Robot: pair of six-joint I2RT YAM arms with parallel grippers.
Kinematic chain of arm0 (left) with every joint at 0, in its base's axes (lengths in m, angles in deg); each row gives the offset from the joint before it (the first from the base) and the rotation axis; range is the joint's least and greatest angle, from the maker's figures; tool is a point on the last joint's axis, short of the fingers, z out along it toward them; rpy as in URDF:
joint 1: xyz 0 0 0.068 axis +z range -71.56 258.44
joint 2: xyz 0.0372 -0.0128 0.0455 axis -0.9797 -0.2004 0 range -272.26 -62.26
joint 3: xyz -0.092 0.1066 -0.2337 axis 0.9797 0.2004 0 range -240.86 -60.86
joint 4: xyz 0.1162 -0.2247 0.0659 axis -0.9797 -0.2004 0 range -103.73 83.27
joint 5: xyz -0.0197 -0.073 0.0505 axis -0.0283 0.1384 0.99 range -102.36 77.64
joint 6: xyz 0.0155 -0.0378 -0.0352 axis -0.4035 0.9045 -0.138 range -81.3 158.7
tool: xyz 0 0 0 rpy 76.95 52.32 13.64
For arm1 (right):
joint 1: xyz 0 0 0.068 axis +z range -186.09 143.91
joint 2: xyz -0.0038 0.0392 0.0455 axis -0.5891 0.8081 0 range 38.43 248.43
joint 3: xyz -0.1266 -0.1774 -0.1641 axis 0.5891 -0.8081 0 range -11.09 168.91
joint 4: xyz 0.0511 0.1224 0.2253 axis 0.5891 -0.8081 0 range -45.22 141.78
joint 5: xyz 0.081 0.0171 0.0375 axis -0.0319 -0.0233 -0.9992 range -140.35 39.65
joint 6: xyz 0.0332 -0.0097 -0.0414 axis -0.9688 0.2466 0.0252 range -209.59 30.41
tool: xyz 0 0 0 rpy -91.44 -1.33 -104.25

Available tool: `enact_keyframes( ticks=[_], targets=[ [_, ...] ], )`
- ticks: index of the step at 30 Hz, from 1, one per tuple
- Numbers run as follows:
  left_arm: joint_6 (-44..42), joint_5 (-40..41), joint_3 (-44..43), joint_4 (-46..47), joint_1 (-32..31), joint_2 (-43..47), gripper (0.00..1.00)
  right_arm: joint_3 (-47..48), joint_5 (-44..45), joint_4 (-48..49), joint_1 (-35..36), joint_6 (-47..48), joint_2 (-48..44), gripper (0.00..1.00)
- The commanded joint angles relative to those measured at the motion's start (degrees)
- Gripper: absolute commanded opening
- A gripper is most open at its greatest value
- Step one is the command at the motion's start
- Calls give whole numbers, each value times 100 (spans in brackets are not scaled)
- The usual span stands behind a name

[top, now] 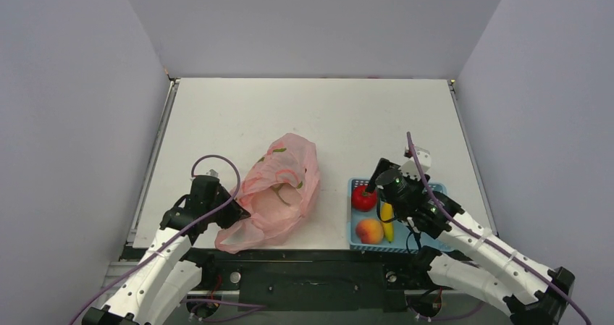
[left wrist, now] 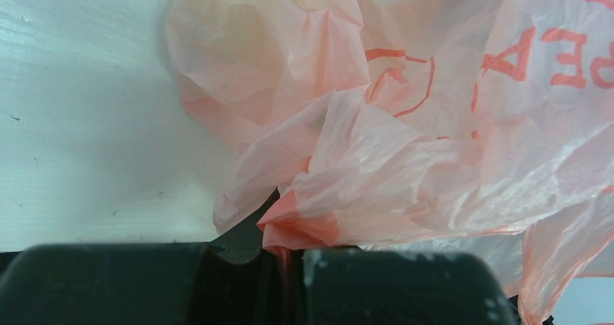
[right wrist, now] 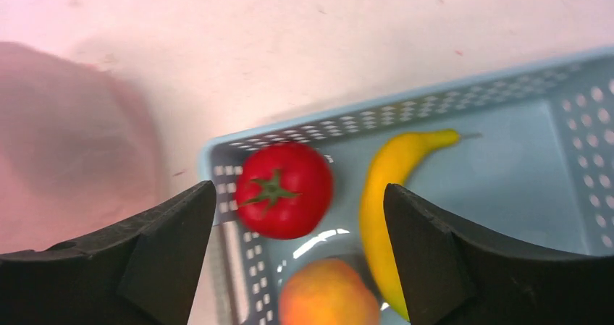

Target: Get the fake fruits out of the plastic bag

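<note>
The pink plastic bag (top: pixel 279 191) lies crumpled left of the table's centre, and something pale bulges inside it. My left gripper (top: pixel 235 210) is shut on a pinched fold of the plastic bag (left wrist: pixel 304 224) at its near left edge. In the blue basket (top: pixel 357 234) lie a red tomato (top: pixel 363 198), a peach (top: pixel 370 231) and a yellow banana (top: pixel 387 220). My right gripper (top: pixel 382 187) hovers open just above them. In the right wrist view the tomato (right wrist: pixel 284 190), the banana (right wrist: pixel 380 209) and the peach (right wrist: pixel 329 292) show between its wide-spread fingers (right wrist: pixel 170 245).
The basket's perforated rim (right wrist: pixel 405 100) faces the bag, with a strip of white table (top: pixel 333 195) between them. Grey walls close in the table on three sides. A metal rail (top: pixel 156 151) runs along the left edge.
</note>
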Motion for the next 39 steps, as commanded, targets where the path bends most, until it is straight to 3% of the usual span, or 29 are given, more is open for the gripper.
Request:
enact_keyframes(
  ticks=[1,6,10,14,19,25,39],
  targets=[
    [-4,-75,-121,205,-17,44,0,857,1065,115,1209,478,371,81],
    [-13,-81,-94,232,-13,49,0,1550,1636,1272,3000,1851,1089,81],
    [-22,-84,-77,212,-12,48,0,2054,825,2148,3727,3038,1886,79],
    [-23,-59,-42,242,-17,22,0,2481,-83,2698,4064,3856,2819,68],
    [-36,-51,-45,234,-12,-5,0,2905,-820,3032,4060,4159,3904,61],
    [28,-183,64,391,-12,-91,0,3086,-1039,3580,3810,3913,4715,57],
    [156,-444,430,952,-21,-331,0,2494,-1111,4844,2790,3344,5556,52]
  ],
)
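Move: Some 30 cm to the right hand's left, 7 cm ahead and 11 cm below is the green-stemmed fruit inside the bag. A leafy-topped fruit lies about 11 cm farther out than it. The tomato sits in the basket about 2 cm ahead of the right hand, 4 cm left and 10 cm below, the banana 3 cm back and 3 cm right at that depth. From the left hand, the stemmed fruit is about 12 cm ahead, 10 cm right and 4 cm lower. Swinging from over the basket to the bag, the empty right hand goes some 33 cm left in an arc, rising about 10 cm and drawing back while turning counter-clockwise some 60 degrees, then sinking about 13 cm and reaching forward towards the bag's mouth. Its fingers narrow from wide to about half open. The left hand keeps its pinch on the bag's rim, late on lowering it about 2 cm. ##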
